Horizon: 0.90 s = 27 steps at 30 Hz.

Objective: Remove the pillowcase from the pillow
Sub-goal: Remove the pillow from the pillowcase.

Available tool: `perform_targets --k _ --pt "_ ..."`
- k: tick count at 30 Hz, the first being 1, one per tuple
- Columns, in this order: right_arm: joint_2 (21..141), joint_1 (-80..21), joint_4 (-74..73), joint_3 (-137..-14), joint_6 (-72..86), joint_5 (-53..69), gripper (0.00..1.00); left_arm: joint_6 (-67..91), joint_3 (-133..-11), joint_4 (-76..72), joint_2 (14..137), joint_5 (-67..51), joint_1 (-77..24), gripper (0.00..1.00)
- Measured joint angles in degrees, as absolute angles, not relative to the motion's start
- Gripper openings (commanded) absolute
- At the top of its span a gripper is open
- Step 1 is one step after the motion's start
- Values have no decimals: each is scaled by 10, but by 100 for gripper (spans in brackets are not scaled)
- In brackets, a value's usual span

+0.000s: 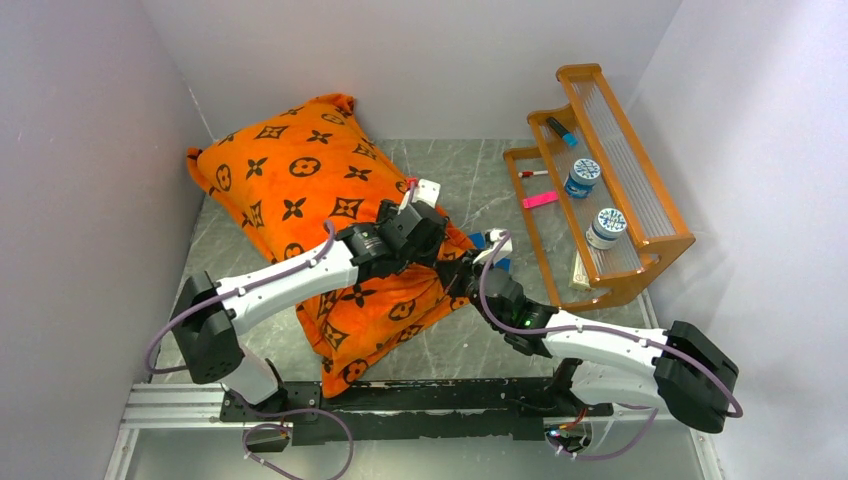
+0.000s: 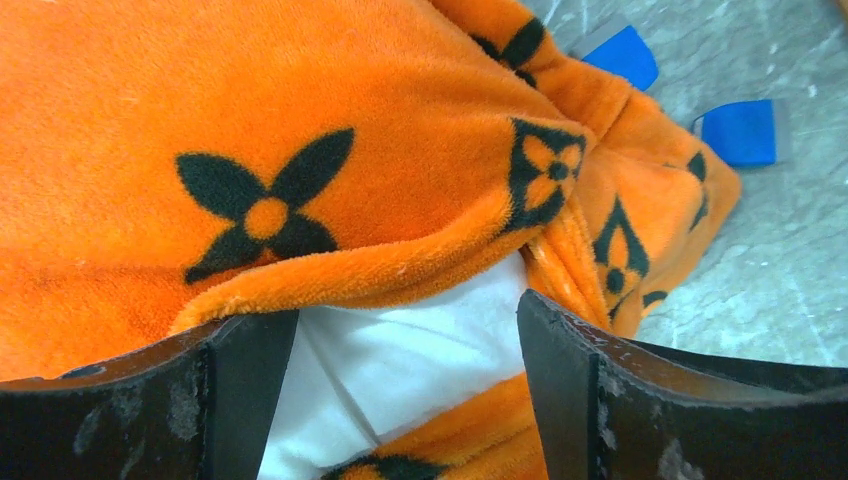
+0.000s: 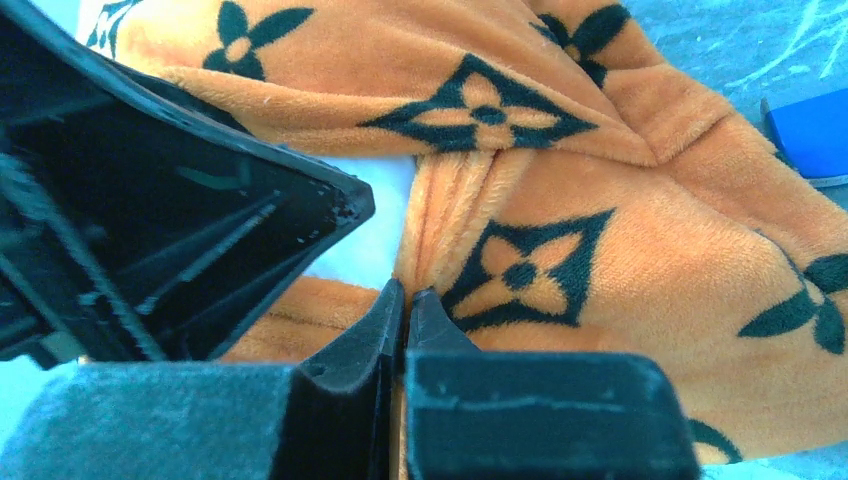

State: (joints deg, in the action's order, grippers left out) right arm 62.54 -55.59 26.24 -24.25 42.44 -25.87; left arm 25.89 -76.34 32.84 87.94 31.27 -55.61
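The orange pillowcase point(image 1: 290, 180) with dark flower motifs covers the pillow and lies slanted across the left half of the table. At its open end the white pillow point(image 2: 400, 360) shows through. My left gripper point(image 1: 432, 243) is open, its fingers point(image 2: 250, 390) standing wide on either side of the bared white pillow at the opening point(image 2: 395, 320). My right gripper point(image 1: 452, 270) is shut on a fold of the pillowcase point(image 3: 520, 270) at the edge of that opening point(image 3: 405, 295). One black left-gripper finger point(image 3: 200, 230) sits close beside it. A sliver of the pillow point(image 3: 385, 180) shows there too.
An orange wooden rack point(image 1: 610, 190) with two jars, markers and a pink item stands at the right. Blue tape marks point(image 2: 740, 130) lie on the grey table just beyond the pillowcase's end. White walls close in on the left, back and right.
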Motion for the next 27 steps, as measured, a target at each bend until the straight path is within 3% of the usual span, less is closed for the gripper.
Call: perform_targets --k 7,17,19,23,27 --pt "625 -556 261 -239 425 -255 0 256 -764 339 899 316 -556 87" --pt "629 -556 241 -244 437 -249 0 255 -746 331 931 364 -560 77" --pt "634 -556 235 -246 442 -249 0 255 -743 324 938 372 -560 69" --pt "641 -556 223 -252 453 -250 0 253 -742 321 944 389 -561 44" --pt "641 -556 214 -252 465 -254 0 251 -736 317 938 409 -561 9"
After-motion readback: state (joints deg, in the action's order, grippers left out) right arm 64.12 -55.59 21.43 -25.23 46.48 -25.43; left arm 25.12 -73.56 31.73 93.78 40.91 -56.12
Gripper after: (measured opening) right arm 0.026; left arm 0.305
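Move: The pillowcase's upper opening edge lies about 4 cm below the left hand, some 2 cm to its left and 1 cm ahead, with the white pillow bared right under the fingers, 6 cm down. Two blue blocks lie 14 cm lower: one 6 cm ahead and 9 cm right, the other 2 cm ahead and 14 cm right. From the right hand, that edge is roughly 4 cm ahead, 7 cm left and 1 cm lower. Left hand sinks about 4 cm, easing left, fingers closing on the pillowcase's opening edge; right keeps its pinch. ##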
